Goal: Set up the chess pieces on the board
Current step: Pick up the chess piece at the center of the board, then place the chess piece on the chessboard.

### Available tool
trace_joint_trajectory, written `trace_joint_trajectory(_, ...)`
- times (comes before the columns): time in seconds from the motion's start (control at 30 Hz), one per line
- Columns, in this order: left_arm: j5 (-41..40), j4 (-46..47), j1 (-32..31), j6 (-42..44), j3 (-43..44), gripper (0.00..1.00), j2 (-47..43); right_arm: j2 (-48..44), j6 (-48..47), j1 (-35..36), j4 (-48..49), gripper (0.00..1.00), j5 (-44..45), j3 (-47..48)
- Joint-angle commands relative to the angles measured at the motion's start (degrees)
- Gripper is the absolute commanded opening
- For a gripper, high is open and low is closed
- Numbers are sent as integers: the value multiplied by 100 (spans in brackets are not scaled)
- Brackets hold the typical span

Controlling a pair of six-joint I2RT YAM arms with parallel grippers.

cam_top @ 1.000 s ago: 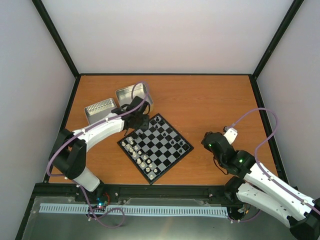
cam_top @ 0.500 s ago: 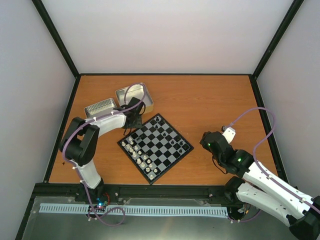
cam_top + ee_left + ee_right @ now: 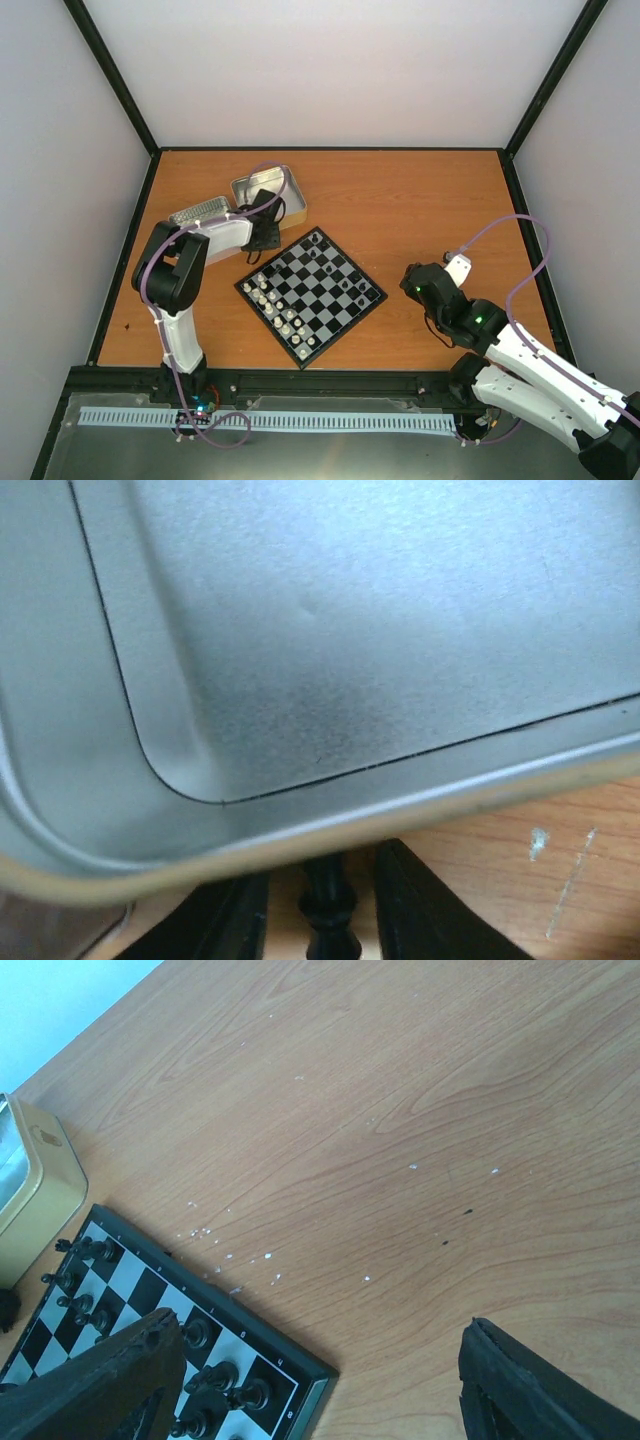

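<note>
The board [image 3: 311, 295] lies turned like a diamond in the middle of the table. White chess pieces [image 3: 275, 305] line its near-left side and black ones [image 3: 345, 275] its far-right side. My left gripper [image 3: 262, 235] is down at the table beside the near edge of a silver tin [image 3: 350, 660]. A black chess piece [image 3: 328, 910] sits between its fingers [image 3: 420, 910], with a strip of wood showing on each side of it. My right gripper [image 3: 415, 285] hovers wide open and empty to the right of the board's corner [image 3: 250, 1332], where black pieces [image 3: 215, 1375] stand.
Two silver tins sit at the back left: an open one [image 3: 268, 190] and a ribbed one [image 3: 198, 213] beside it. The open tin's edge [image 3: 35, 1190] shows in the right wrist view. Black frame rails border the table.
My left gripper has moved from the board's far-left corner back toward the tin, its elbow folding in, and its jaws have narrowed. The right arm has stayed still.
</note>
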Motion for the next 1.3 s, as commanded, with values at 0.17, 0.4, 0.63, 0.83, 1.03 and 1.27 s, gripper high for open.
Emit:
trace_joint_trajectory(0.17,217,50,130,-17,275,11,160,-43,76,-38,50,75,182,-2)
trace_joint_trajectory(0.4,942,253,130,-30,-280,8,-760,65,-553,-38,606,75,-266,-10)
trace_joint_trajectory(0.63,2274,563,128,-148,-823,11,-2267,495,-1474,-38,1580,75,-1260,89)
trace_joint_trajectory(0.83,3877,999,-173,847,-769,14,-3056,1002,-2100,-43,2117,77,-2275,508)
trace_joint_trajectory(1.03,4632,1473,-597,1283,-707,13,-3449,1418,-2320,-156,2096,77,-3323,1395)
trace_joint_trajectory(1.27,5401,1885,-810,1841,-862,13,-3947,1979,-2387,-483,1660,78,-4415,2695)
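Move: Between the left hand's open finger pads, about 1 cm ahead, the black chess piece lies on the table. The big tin's middle is some 10 cm straight ahead; the pink box's is roughly 14 cm left and 3 cm ahead, the board's about 11 cm right and 13 cm back. From the right hand the piece lies about 34 cm left, 17 cm ahead and 14 cm below; the board's middle is 23 cm left, 4 cm ahead. Closing on the black chess piece beside the big tin, the left fingers pinch it. The left hand then lifts it about 25 cm, swinging right and back over the board's far-left side as the wrist turns the fingers from down to rightward. The right hand, staying open, sweeps left then up, about 14 cm each, towards the piece, turning counter-clockwise. ##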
